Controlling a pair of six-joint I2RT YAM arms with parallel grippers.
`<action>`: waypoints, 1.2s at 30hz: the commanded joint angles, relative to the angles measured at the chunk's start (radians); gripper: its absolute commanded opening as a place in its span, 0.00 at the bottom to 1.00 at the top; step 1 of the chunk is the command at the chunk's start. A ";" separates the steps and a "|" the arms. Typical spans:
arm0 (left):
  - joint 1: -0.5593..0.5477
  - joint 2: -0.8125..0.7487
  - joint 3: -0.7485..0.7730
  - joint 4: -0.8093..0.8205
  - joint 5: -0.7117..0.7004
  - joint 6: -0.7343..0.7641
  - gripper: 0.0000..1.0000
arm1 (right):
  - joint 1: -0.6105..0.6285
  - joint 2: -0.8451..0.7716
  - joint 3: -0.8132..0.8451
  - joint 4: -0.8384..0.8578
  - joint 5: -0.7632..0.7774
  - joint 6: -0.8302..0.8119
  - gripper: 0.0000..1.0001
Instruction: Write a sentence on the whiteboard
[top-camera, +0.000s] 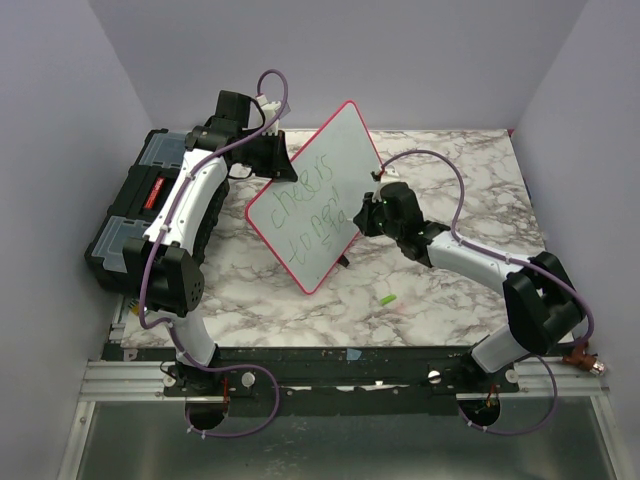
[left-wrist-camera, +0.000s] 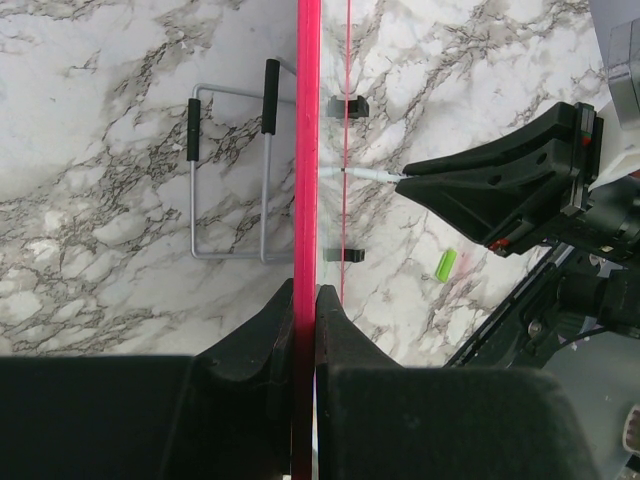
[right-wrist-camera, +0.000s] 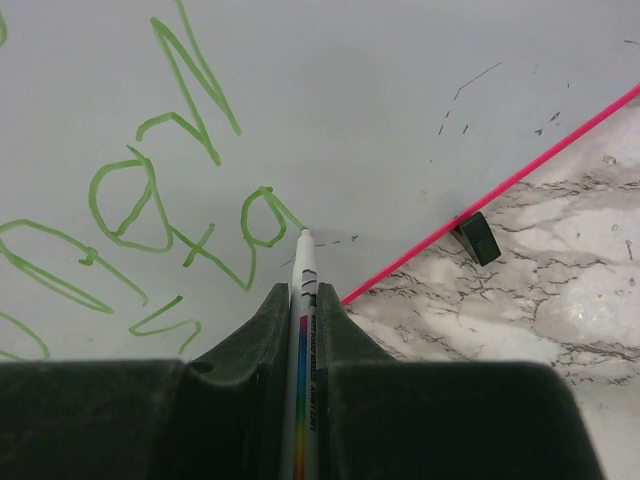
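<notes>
The whiteboard (top-camera: 342, 150) stands tilted up on the marble table, its red-pink rim (left-wrist-camera: 307, 150) seen edge-on in the left wrist view. My left gripper (left-wrist-camera: 305, 300) is shut on that rim at the board's upper left edge (top-camera: 272, 165). The sentence (top-camera: 310, 208) runs in green handwriting across the board (right-wrist-camera: 420, 90), its letters (right-wrist-camera: 190, 215) close in the right wrist view. My right gripper (right-wrist-camera: 303, 292) is shut on a white marker (right-wrist-camera: 305, 262), whose tip touches the board beside the last green letter. From above, the right gripper (top-camera: 376, 207) sits at the board's right side.
A black toolbox (top-camera: 135, 215) lies at the left, under the left arm. A green marker cap (top-camera: 386, 299) lies on the marble (left-wrist-camera: 446, 264) in front of the board. A wire stand (left-wrist-camera: 230, 175) rests behind the board. Black clip feet (right-wrist-camera: 478, 238) sit on the rim. Purple walls close in three sides.
</notes>
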 joint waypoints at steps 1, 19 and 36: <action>-0.008 0.004 0.010 0.006 -0.076 0.083 0.00 | 0.009 0.006 0.023 0.008 0.034 -0.006 0.01; -0.008 0.000 0.004 0.007 -0.074 0.083 0.00 | 0.009 -0.053 0.055 0.013 0.089 -0.021 0.01; -0.008 -0.001 -0.005 0.012 -0.071 0.080 0.00 | 0.009 0.026 0.127 0.036 0.079 -0.019 0.01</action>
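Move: From the right gripper, which still holds the marker, the bare patch of whiteboard to reach is some 7 cm ahead, 3 cm left and 2 cm higher. The N-shaped green letter stands about 6 cm ahead, 5 cm left and 4 cm up; the letter just drawn is 3 cm ahead, 3 cm left and slightly below; the black foot is 8 cm ahead, 3 cm right and 7 cm down. From the left gripper, the bare patch lies roughly 12 cm right, level fore and aft, 10 cm lower. Ease the right gripper barely a centimetre rightward and forward to take the marker off the letter's tail, then raise it about 5 cm and reach 2 to 3 cm forward, following the board's slope towards the bare patch by the N-shaped letter. Let the marker tip up some 5 degrees and dip slightly at the end. Keep the marker gripped; hold the board still with the left gripper. ##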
